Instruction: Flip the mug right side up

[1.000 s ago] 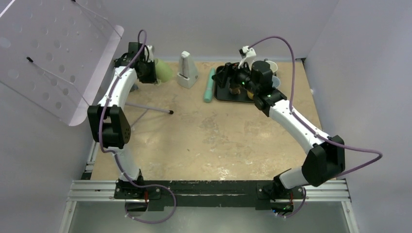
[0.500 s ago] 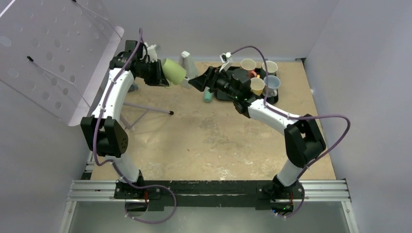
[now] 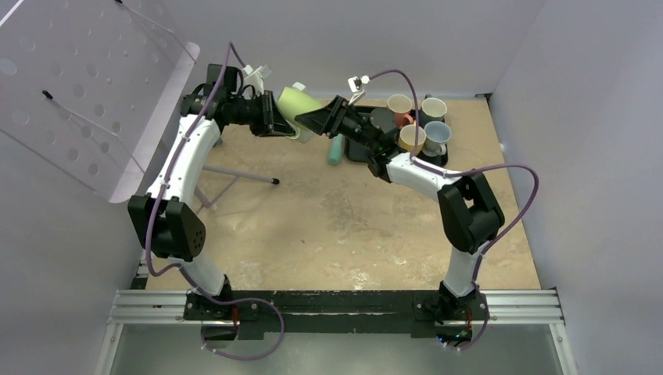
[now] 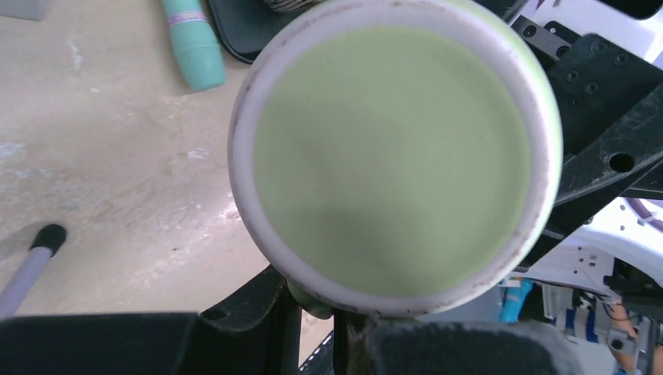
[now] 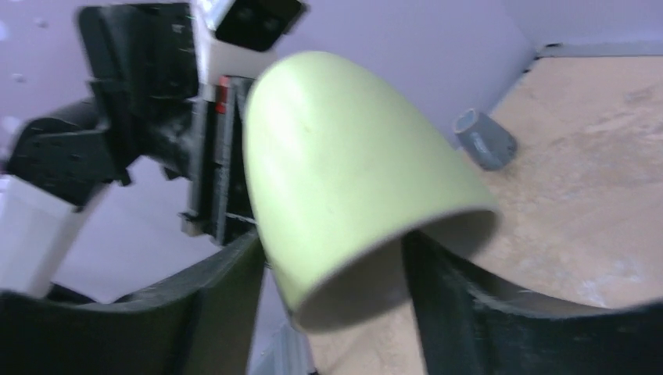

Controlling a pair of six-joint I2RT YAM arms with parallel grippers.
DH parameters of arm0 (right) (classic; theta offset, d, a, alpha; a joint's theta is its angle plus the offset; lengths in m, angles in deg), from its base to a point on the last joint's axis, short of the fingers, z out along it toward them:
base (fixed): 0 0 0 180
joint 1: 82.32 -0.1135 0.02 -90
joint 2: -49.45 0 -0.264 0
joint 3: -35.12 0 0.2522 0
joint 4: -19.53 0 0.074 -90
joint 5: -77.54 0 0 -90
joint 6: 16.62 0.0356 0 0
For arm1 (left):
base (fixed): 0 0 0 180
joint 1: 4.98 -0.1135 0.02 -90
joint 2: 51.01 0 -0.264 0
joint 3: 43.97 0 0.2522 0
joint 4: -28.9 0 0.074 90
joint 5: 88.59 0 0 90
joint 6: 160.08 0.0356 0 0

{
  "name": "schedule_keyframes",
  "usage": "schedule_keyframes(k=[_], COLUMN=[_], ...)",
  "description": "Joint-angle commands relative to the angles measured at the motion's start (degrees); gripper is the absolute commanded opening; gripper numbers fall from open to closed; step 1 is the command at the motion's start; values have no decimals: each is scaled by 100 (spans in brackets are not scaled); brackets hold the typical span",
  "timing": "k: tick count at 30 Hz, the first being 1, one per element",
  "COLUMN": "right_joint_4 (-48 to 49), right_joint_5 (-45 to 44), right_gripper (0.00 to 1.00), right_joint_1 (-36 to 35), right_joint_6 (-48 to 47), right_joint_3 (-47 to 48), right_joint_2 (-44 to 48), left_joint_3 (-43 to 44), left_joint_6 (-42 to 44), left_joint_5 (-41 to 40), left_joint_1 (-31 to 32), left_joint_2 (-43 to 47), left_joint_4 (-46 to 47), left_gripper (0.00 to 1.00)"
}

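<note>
The light green mug (image 3: 297, 106) is held in the air at the back of the table, lying sideways. My left gripper (image 3: 275, 117) is shut on its handle side; the left wrist view shows its flat base (image 4: 395, 148) with a white ring, and a green bit pinched in my left gripper (image 4: 324, 312). My right gripper (image 3: 319, 119) is open, one finger inside the mug's mouth, the other outside it. In the right wrist view the right gripper (image 5: 332, 250) straddles the rim without clearly touching it.
A black tray (image 3: 358, 150) at the back right holds several small cups (image 3: 432, 108). A teal tube (image 3: 336, 148) lies by its left edge. A clear perforated panel (image 3: 78, 86) leans at the far left, above a thin rod (image 3: 242, 176).
My left arm lifted the mug from the back left corner and carried it right. My right arm swung left from the tray and brought its open fingers to the mug's mouth.
</note>
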Motion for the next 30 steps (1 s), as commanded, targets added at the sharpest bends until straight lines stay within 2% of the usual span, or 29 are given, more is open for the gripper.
schedule_keyframes(k=[1,4,5,8,9,11,12,15,18,21,23,26,30], right_joint_4=[1132,1196,1156,547,155,-959,-1597,-3431,-4867,-7100,-8005,-8602,-8080], right_joint_5=[210,-22,-134,-387,-521,-939,-1178,-1896,-2594,-3579,-3729,-3551,-3299], right_gripper=[51,9,0,0,0,0,0,0,0,0,0,0,0], right_joint_1=[-8,33,55,196,255,345,370,454,554,645,740,842,947], right_joint_6=[482,346,265,-245,-505,-1290,-1755,-3089,-4093,-4799,-5096,-5323,-5477], right_joint_3=[277,196,120,77,125,344,544,1200,2090,4163,5405,6565,6164], right_joint_2=[8,139,211,501,613,863,946,1019,687,-482,-1267,-2088,-2323], left_joint_3=[-317,-393,-395,-308,-208,102,203,560,650,547,507,484,478], left_joint_6=[-461,-454,-407,-219,-54,349,565,1015,1375,1552,1612,1663,1725], left_joint_5=[865,900,860,629,384,-360,-798,-2015,-2433,-2740,-2920,-3023,-3078], left_joint_1=[191,193,192,177,179,174,168,152,153,148,148,144,139], left_joint_2=[283,219,214,175,151,127,107,-20,-31,-20,-37,-22,20], left_joint_4=[807,774,738,544,379,44,-87,-511,-698,-705,-725,-750,-722], left_gripper=[0,0,0,2,21,81,98,100,100,100,100,100,100])
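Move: Between the two grippers, the green mug lies on its side in the air, held by the left hand, its middle some 5 cm right, 2 ahead and 2 above that hand. From the right hand it is about 4 cm left, 2 ahead and 2 up. Some 30 cm below the right hand, the tray's free far-left part is 24 ahead and 15 right, with the teal bottle 19 ahead and 7 right. Closing on the mug's rim wall with one finger inside the mouth, the right hand takes a pinch while rising about 3 cm. The left then opens wide, lets go and backs some 7 cm to its left. Only then does the right sweep the mug forward and right towards the tray, about 20 cm forward from its rearmost point, rolling nearly 60 degrees so its fingers swing from pointing left to pointing down. ##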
